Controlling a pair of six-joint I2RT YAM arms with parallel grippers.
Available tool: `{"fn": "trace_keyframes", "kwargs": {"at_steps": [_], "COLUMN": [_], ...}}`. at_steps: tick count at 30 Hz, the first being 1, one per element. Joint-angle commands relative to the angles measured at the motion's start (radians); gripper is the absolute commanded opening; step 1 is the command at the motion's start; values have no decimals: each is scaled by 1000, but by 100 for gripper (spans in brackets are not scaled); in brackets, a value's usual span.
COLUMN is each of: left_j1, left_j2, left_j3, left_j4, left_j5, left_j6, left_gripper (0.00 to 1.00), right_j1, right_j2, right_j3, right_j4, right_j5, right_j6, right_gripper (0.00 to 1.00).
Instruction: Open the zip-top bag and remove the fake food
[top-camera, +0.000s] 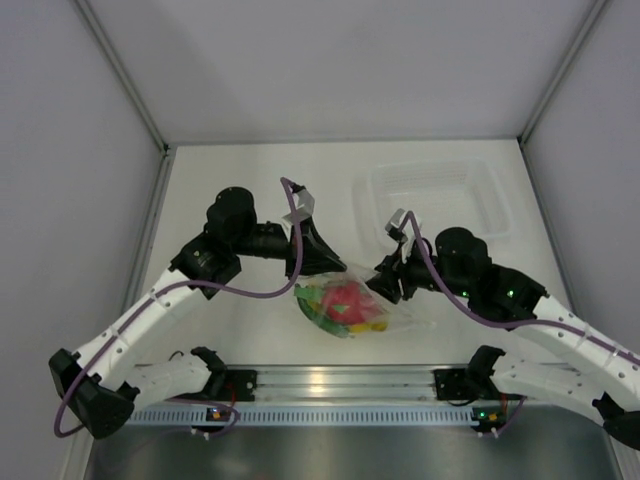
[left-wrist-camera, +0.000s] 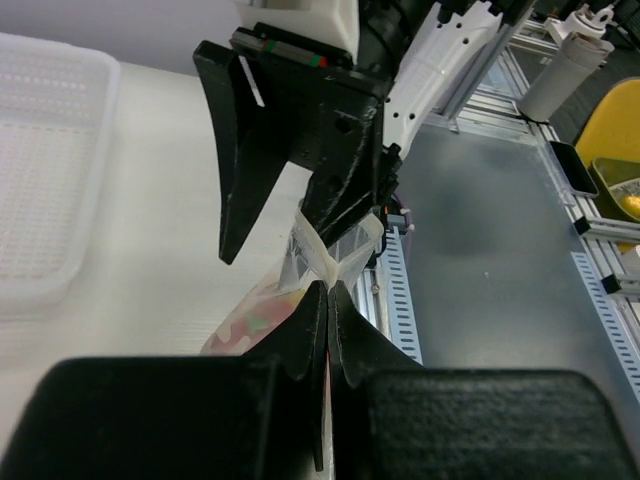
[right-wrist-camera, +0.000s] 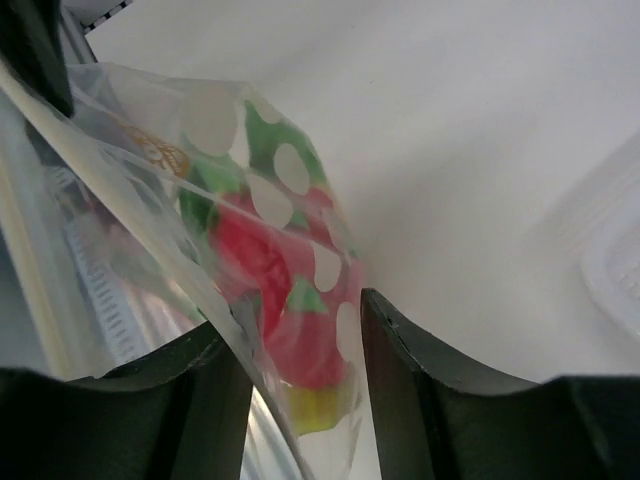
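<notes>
The zip-top bag (top-camera: 345, 305) hangs between my two grippers well above the table. It is clear with white dots (right-wrist-camera: 270, 200). Through the plastic the fake food shows: a red fruit (top-camera: 346, 298), a yellow piece (top-camera: 372, 325) and a green piece (top-camera: 313, 310). My left gripper (top-camera: 318, 262) is shut on the bag's upper left edge (left-wrist-camera: 325, 258), its fingertips (left-wrist-camera: 315, 300) pressed together on the plastic. My right gripper (right-wrist-camera: 305, 350) stands open with the bag's side between its fingers (right-wrist-camera: 400, 340). The red fruit (right-wrist-camera: 255, 260) and the yellow piece (right-wrist-camera: 320, 405) lie beyond them.
A rigid clear tray (top-camera: 480, 190) sits at the back right of the table, also seen at the left edge of the left wrist view as a ribbed tray (left-wrist-camera: 40, 200). An aluminium rail (top-camera: 330, 380) runs along the near edge. Grey walls enclose the table.
</notes>
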Motion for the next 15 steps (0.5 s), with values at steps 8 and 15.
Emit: {"fn": "trace_keyframes", "kwargs": {"at_steps": [8,15], "left_j1": [112,155], "left_j2": [76,205], "left_j3": [105,228], "left_j4": [124,-42], "left_j5": [155,-209], "left_j6": [-13,-39], "left_gripper": [0,0], "right_j1": [-12,1], "right_j2": [3,14], "right_j3": [6,17], "right_j4": [50,91], "right_j5": [4,229], "right_j6": [31,300], "right_gripper": [0,0]}}
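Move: The bag's loose rim already runs between the open right fingers, about 1 cm to the left of that hand point. The same stretch of rim lies some 7 cm to the right of the left gripper, level with it fore and aft and about 8 cm lower; the left fingers hold the bag's top. The fake food hangs almost straight below the left gripper, roughly 16 cm down and 1 cm back. The white basket stands about 40 cm ahead and 29 cm right of it, some 33 cm lower. Shut the right fingers from half open onto the rim between them while that hand holds its place. Keep the left pinch on the bag, ease up about 1 cm, and once the right grip is closed sweep the left gripper forward some 8 cm, away from the right one, turning it about 10 degrees counter-clockwise. Let the right wrist turn roughly 10 degrees clockwise. ##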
